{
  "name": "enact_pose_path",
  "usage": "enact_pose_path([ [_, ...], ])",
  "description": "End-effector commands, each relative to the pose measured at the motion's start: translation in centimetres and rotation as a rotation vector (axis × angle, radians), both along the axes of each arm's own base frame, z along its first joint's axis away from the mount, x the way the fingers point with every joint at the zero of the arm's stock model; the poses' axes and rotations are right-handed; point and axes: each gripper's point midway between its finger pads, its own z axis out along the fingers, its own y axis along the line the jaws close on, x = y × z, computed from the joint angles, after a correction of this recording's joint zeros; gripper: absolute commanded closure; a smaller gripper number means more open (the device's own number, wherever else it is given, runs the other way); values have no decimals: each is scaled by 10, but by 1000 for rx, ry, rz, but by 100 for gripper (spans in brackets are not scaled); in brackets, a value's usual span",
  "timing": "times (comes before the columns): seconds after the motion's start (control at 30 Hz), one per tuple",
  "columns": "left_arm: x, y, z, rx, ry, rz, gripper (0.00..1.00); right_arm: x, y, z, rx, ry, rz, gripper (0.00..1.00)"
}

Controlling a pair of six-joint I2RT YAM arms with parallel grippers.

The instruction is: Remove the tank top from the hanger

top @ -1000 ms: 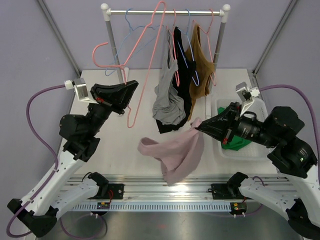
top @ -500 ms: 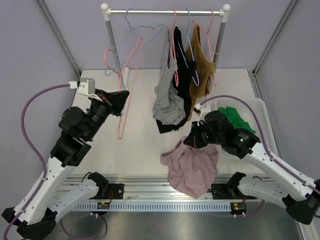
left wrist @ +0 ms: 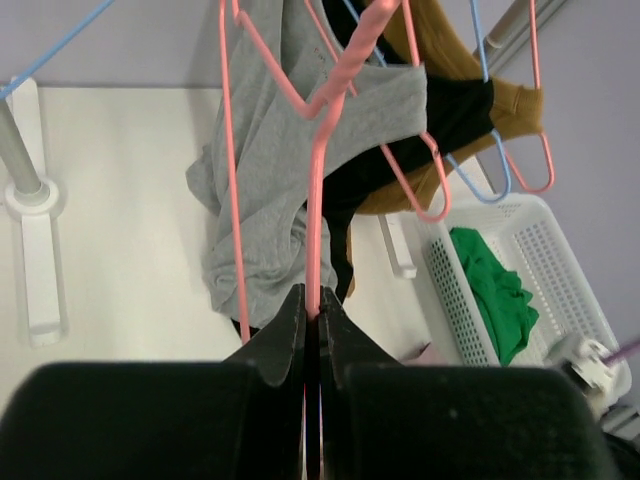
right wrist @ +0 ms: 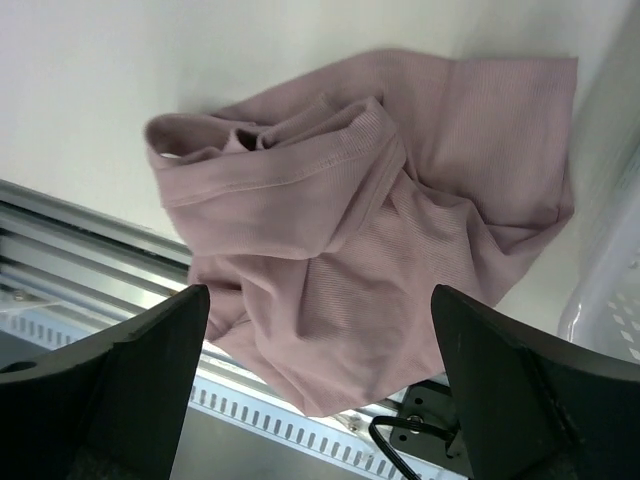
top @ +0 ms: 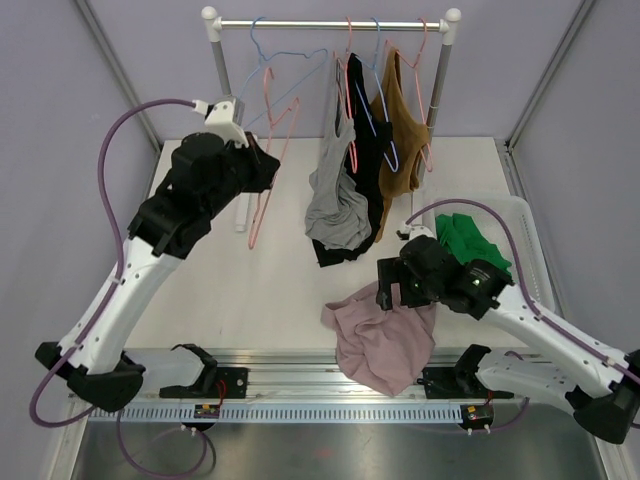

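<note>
The pink tank top lies crumpled at the table's front edge, partly over the metal rail; it fills the right wrist view. It is off the hanger. My right gripper is open just above it, its fingers wide apart and empty. My left gripper is shut on the bare pink hanger, held up beside the rack's left post, its hook below the rail. In the left wrist view the jaws pinch the hanger's wire.
The clothes rack at the back holds blue and pink hangers with a grey top, a black garment and a brown one. A white basket at the right holds a green garment.
My right gripper lowered the pink tank top onto the table's front edge and let it go. My left arm carried the empty pink hanger up and back toward the rack.
</note>
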Motion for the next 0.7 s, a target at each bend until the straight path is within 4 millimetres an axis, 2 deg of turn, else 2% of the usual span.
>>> enact_pose_path([
  [0.0,23,-1,34,4,-34,37,100,5,-1,53,115,-141,-13,0],
  [0.07,38,0,39,6,-21,37,100,-1,3,66,176,-156,16,1],
  [0.1,51,-10,43,-2,-16,8,100,-2,6,70,200,-163,29,0],
  [0.13,57,-11,48,1,-28,-1,100,-6,8,73,228,-171,47,1],
  [0.17,68,-9,49,3,-22,16,100,-11,13,75,257,-162,79,0],
  [0.2,83,-16,35,23,18,2,100,-12,16,79,286,-174,91,0],
  [0.23,89,-16,56,6,-22,-2,100,-15,16,81,307,-184,104,0],
  [0.27,100,-10,56,5,-17,20,100,-17,17,83,322,-184,116,0],
  [0.3,114,-19,45,9,13,-13,100,-18,16,85,328,-190,117,0],
  [0.33,118,-19,61,-10,-24,-21,100,-19,15,87,337,-199,117,0],
  [0.43,143,-23,67,-26,-72,-34,100,-20,15,91,348,-212,121,1],
  [0.53,163,-18,67,-46,-91,-26,100,-20,14,90,344,-211,123,0],
  [0.57,178,-12,61,-49,-79,-3,100,-23,17,89,353,-194,141,0],
  [0.67,199,4,51,-70,-46,43,100,-25,19,86,356,-180,144,1],
])
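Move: The left hand, holding the empty pink hanger, has the left stretch of the rail about 23 cm ahead, 1 cm right and 9 cm up; the empty blue hanger hangs some 19 cm ahead, in line, level. The grey tank top is 17 cm ahead, 18 cm right, 10 cm lower. The pink tank top lies about 12 cm below the right hand, 2 cm back and 4 cm left; the white basket is 20 cm ahead, 25 cm right, 10 cm lower. Left hand carries the pink hanger some 19 cm forward towards the rail; open right hand rises 8 cm. ##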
